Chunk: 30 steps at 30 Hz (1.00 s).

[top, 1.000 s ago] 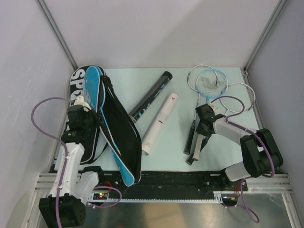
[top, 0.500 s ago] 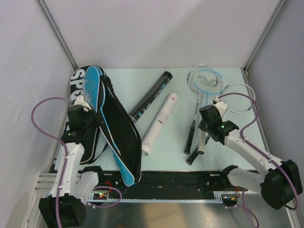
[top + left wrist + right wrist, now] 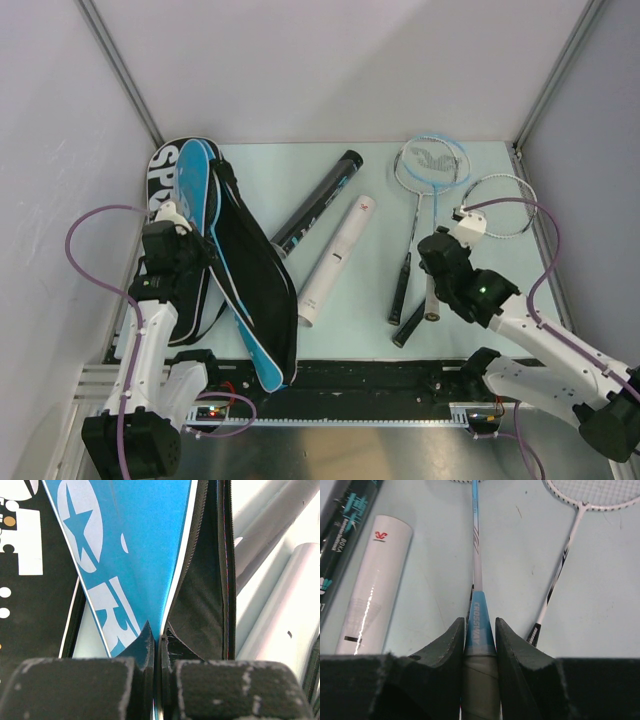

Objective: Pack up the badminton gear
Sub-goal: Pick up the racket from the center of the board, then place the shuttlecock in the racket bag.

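Observation:
My right gripper (image 3: 432, 278) is shut on the grey grip of the blue racket (image 3: 433, 205), just below its blue cone (image 3: 480, 625); the racket's head (image 3: 433, 162) lies at the back. A silver racket (image 3: 414, 225) lies just left of it. A white-framed racket (image 3: 500, 205) lies to the right, its shaft (image 3: 555, 587) beside my fingers. My left gripper (image 3: 185, 250) is shut on the edge of the blue "SPORT" cover (image 3: 125, 545), with the black cover (image 3: 200, 605) beside it. The black teal-printed tube (image 3: 318, 200) and the white tube (image 3: 335, 262) lie mid-table. No shuttlecocks show.
The covers (image 3: 250, 290) stretch from the back left corner to the near edge. Both tubes also show at the left of the right wrist view, white tube (image 3: 375, 580) and black tube (image 3: 342, 535). Grey walls enclose the table, with the rail (image 3: 350, 380) at the front.
My right gripper has risen with the blue racket, whose shaft swung more upright and whose head shifted left over the silver head. The left arm has not moved.

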### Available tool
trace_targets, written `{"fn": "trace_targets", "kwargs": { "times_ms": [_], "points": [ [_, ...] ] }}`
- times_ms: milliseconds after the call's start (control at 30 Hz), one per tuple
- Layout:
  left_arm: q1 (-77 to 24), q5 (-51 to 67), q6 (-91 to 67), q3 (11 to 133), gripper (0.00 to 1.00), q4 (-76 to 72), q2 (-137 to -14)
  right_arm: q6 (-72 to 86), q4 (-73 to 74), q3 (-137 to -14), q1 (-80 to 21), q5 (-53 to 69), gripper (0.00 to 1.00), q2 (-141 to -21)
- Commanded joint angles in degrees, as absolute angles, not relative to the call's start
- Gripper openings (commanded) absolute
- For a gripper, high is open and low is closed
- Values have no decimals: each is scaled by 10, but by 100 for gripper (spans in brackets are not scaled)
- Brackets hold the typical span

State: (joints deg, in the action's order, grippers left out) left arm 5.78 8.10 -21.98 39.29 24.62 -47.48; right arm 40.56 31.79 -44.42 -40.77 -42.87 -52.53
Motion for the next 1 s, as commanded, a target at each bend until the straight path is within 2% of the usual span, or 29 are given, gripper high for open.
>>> {"fn": "trace_targets", "kwargs": {
  "times_ms": [0,233,400,667,967],
  "points": [
    [62,81,-221,401,0,203,-463,370,261,-481,-437,-501,0,-505],
    [62,80,-222,401,0,203,-465,336,236,-483,-495,-533,0,-514],
    [61,78,-230,402,0,200,-464,266,165,-483,-562,-556,0,-522],
    [62,74,-254,400,0,192,-463,95,21,-484,-711,-600,0,-574],
    [61,83,-275,405,0,188,-476,47,6,-501,-885,-648,0,-637]
  ]
}}
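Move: The blue racket is already gripped and lifted. The open bag's mouth lies about 41 cm to the right gripper's left, 3 cm back and 9 cm lower; from the left gripper it is some 9 cm right, 4 cm back and 7 cm lower. On the way, the white tube lies about 25 cm left of the right gripper, 7 cm ahead and 15 cm down, the black tube 33 cm left and 27 cm ahead. A black racket handle lies 7 cm left, level with it, 17 cm below. Swing the right gripper left towards the open bag, about 18 cm, drawing it back some 8 cm in the later part and rising about 5 cm. Turn it roughly 40 degrees counter-clockwise and tip the fingers up as it goes, keeping the pinch at the top of the racket's grip. Keep the left gripper still, pinching the bag's blue flap. ##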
